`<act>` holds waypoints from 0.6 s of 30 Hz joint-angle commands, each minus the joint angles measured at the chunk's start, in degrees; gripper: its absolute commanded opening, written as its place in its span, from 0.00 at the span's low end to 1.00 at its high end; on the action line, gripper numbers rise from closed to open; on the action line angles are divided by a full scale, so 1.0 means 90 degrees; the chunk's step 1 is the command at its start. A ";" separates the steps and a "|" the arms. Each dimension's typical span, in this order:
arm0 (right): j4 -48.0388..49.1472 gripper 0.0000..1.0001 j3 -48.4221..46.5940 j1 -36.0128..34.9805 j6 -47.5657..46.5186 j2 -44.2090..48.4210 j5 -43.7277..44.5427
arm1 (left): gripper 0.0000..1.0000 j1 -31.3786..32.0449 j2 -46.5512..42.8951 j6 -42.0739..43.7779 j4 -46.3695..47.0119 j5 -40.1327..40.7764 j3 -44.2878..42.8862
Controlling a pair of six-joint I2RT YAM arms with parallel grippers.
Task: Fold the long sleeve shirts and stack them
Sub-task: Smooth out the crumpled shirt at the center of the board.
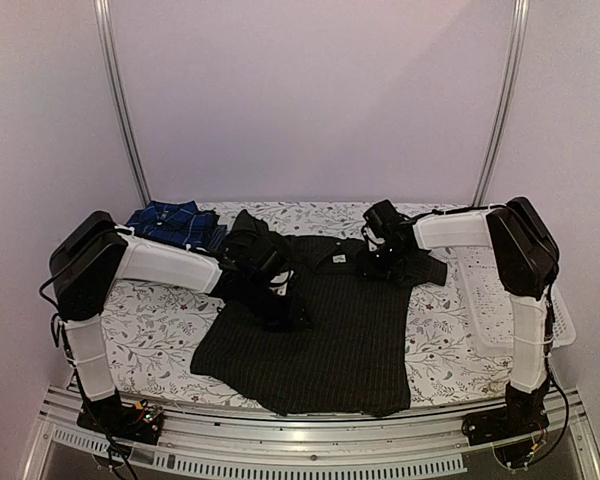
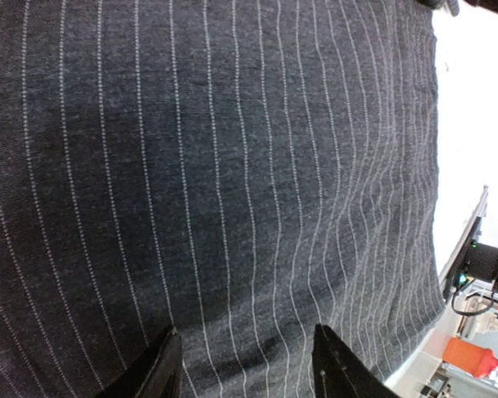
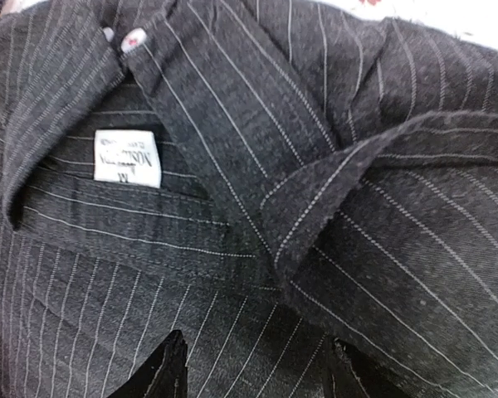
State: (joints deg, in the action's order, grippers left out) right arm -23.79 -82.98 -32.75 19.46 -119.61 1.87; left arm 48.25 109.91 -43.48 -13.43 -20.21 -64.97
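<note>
A black pinstriped long sleeve shirt [image 1: 320,345] lies spread on the table, collar toward the back. My left gripper [image 1: 280,305] hovers low over its left chest; in the left wrist view its fingertips [image 2: 162,365] stand apart over flat striped cloth [image 2: 232,166], so the left gripper [image 2: 247,365] is open with nothing pinched. My right gripper [image 1: 378,265] is at the collar and right shoulder. The right gripper [image 3: 257,373] is open above a turned-over fold [image 3: 349,191], beside the white neck label [image 3: 127,157]. A blue plaid shirt [image 1: 175,222] lies folded at the back left.
A white mesh basket [image 1: 505,300] sits at the right edge of the table. The flowered table cover [image 1: 160,330] shows around the shirt. An aluminium rail [image 1: 310,435] runs along the near edge between the arm bases.
</note>
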 commanded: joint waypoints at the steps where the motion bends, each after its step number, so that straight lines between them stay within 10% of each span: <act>1: 0.0273 0.54 -0.0249 0.0091 0.0045 -0.0219 -0.0143 | 0.53 0.0110 0.0173 0.0092 0.0201 -0.0157 -0.0121; 10: 0.0414 0.45 -0.0753 0.0270 0.0204 -0.0668 -0.0064 | 0.53 0.0173 0.0128 0.0075 0.0164 -0.0076 0.0147; 18: 0.0348 0.08 -0.1449 0.0415 0.0246 -0.1068 -0.0119 | 0.52 0.0284 0.0120 0.0023 0.0190 -0.0077 0.0376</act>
State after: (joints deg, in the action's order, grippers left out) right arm -21.47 -92.38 -29.95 21.10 -127.37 0.91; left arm 49.25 110.59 -43.27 -11.20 -20.93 -63.53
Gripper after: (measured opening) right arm 0.151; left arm 0.525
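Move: The flap of folded cloth beside the collar lies about 5 cm ahead of the right hand, level sideways and barely below the fingertips. The collar label sits some 7 cm ahead and 6 cm left of that hand; the bunched right sleeve is about 12 cm to its right and 2 cm ahead. The left hand has the shirt body right beneath its fingers, with the flap about 21 cm ahead and 13 cm to the right. Slide the right gripper forward about 5 cm, low over the shirt towards the flap beside the collar, after a first dip of about 1 cm; once it is on its way, draw its fingers from half open to nearly shut at the flap's tip. Keep the left fingers half open and resting on the shirt body, letting them settle only about 1 cm back and down. ##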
